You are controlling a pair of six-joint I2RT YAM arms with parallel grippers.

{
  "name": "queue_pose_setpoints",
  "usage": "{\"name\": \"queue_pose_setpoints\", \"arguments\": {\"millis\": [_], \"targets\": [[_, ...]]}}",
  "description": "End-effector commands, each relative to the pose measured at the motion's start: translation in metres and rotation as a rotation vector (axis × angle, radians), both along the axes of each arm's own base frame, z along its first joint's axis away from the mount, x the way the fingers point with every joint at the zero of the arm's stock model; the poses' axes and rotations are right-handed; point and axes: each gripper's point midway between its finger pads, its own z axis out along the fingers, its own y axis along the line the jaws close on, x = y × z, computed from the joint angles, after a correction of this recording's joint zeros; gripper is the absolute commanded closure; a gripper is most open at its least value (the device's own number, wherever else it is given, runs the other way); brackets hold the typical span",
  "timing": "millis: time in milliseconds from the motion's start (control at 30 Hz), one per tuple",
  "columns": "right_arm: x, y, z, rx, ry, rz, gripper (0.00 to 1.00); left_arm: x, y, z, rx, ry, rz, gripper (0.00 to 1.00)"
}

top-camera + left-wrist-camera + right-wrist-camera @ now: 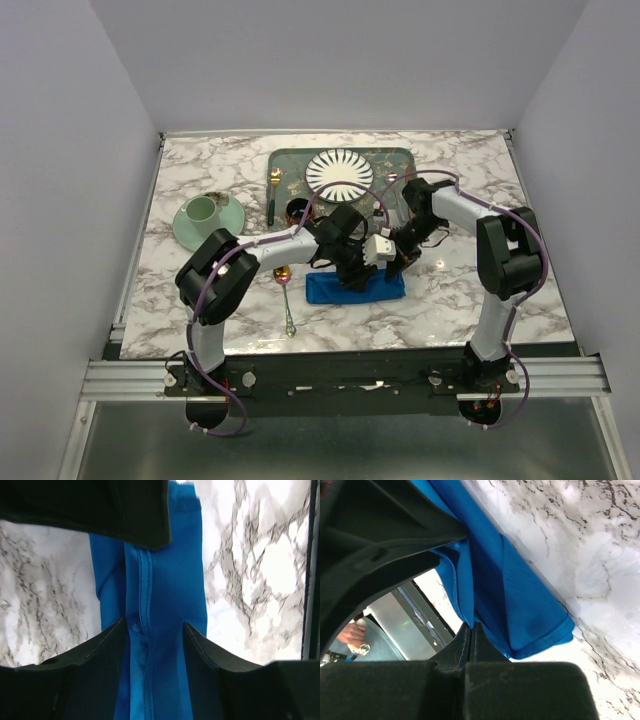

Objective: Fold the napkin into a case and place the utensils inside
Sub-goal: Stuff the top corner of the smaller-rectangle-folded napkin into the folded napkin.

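Observation:
The bright blue napkin [330,291] lies folded into a narrow band on the marble table [200,290], in front of the tray. My left gripper [352,272] hangs over its middle. In the left wrist view the napkin [170,580] runs lengthwise and the left gripper [153,630] is open, its fingers [107,645] straddling a hemmed fold. My right gripper [393,263] is at the band's right part. In the right wrist view it [472,626] is shut on a lifted edge of the napkin [520,595]. A spoon [288,305] with a gold bowl lies left of the napkin.
A grey-green tray [290,160] at the back holds a striped white plate [339,173] and a gold fork with a dark handle [272,195]. A green cup on a saucer [208,218] stands at the left. A small dark bowl [297,210] sits beside the left arm.

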Motion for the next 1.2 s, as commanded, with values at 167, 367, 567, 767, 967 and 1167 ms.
{"name": "queue_pose_setpoints", "arguments": {"millis": [167, 367, 567, 767, 967, 1167], "targets": [[-0.001, 0.003, -0.001, 0.037, -0.025, 0.013, 0.99, 0.004, -0.036, 0.040, -0.164, 0.084, 0.054, 0.39], [-0.003, 0.004, 0.000, 0.046, -0.027, 0.011, 0.99, 0.005, -0.049, 0.039, -0.198, 0.168, 0.102, 0.43], [-0.003, 0.005, 0.001, 0.053, -0.026, 0.005, 0.99, 0.002, -0.051, 0.029, -0.187, 0.224, 0.119, 0.46], [-0.004, 0.007, 0.005, 0.071, -0.025, 0.001, 0.99, 0.002, -0.051, 0.019, -0.173, 0.257, 0.154, 0.63], [-0.004, 0.006, 0.009, 0.060, -0.023, -0.010, 0.86, 0.001, -0.046, 0.019, -0.174, 0.294, 0.198, 1.00], [0.003, 0.006, 0.024, 0.068, -0.005, -0.076, 0.56, -0.005, -0.044, 0.021, -0.175, 0.352, 0.244, 1.00]]}}
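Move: Pinched already in the right fingertips, the napkin corner stands some 5 cm to the right of the open left hand, level with it fore and aft and about 1 cm higher. Below, the folded napkin's middle lies roughly 3 cm left of the left hand, 1 cm back and 4 cm down. The spoon is about 19 cm to the left and 3 cm back; the tray's middle is some 20 cm ahead and 6 cm left, both also about 4 cm lower. Sliding about 5 cm to the right towards the right fingertips, the left hand arcs up some 3 cm, sinks part of the way back, turns roughly 20 degrees and shuts its fingers on the raised napkin corner beside the right hand's grip. The right hand, almost in place, keeps its pinch until the left has closed, then begins to open. ##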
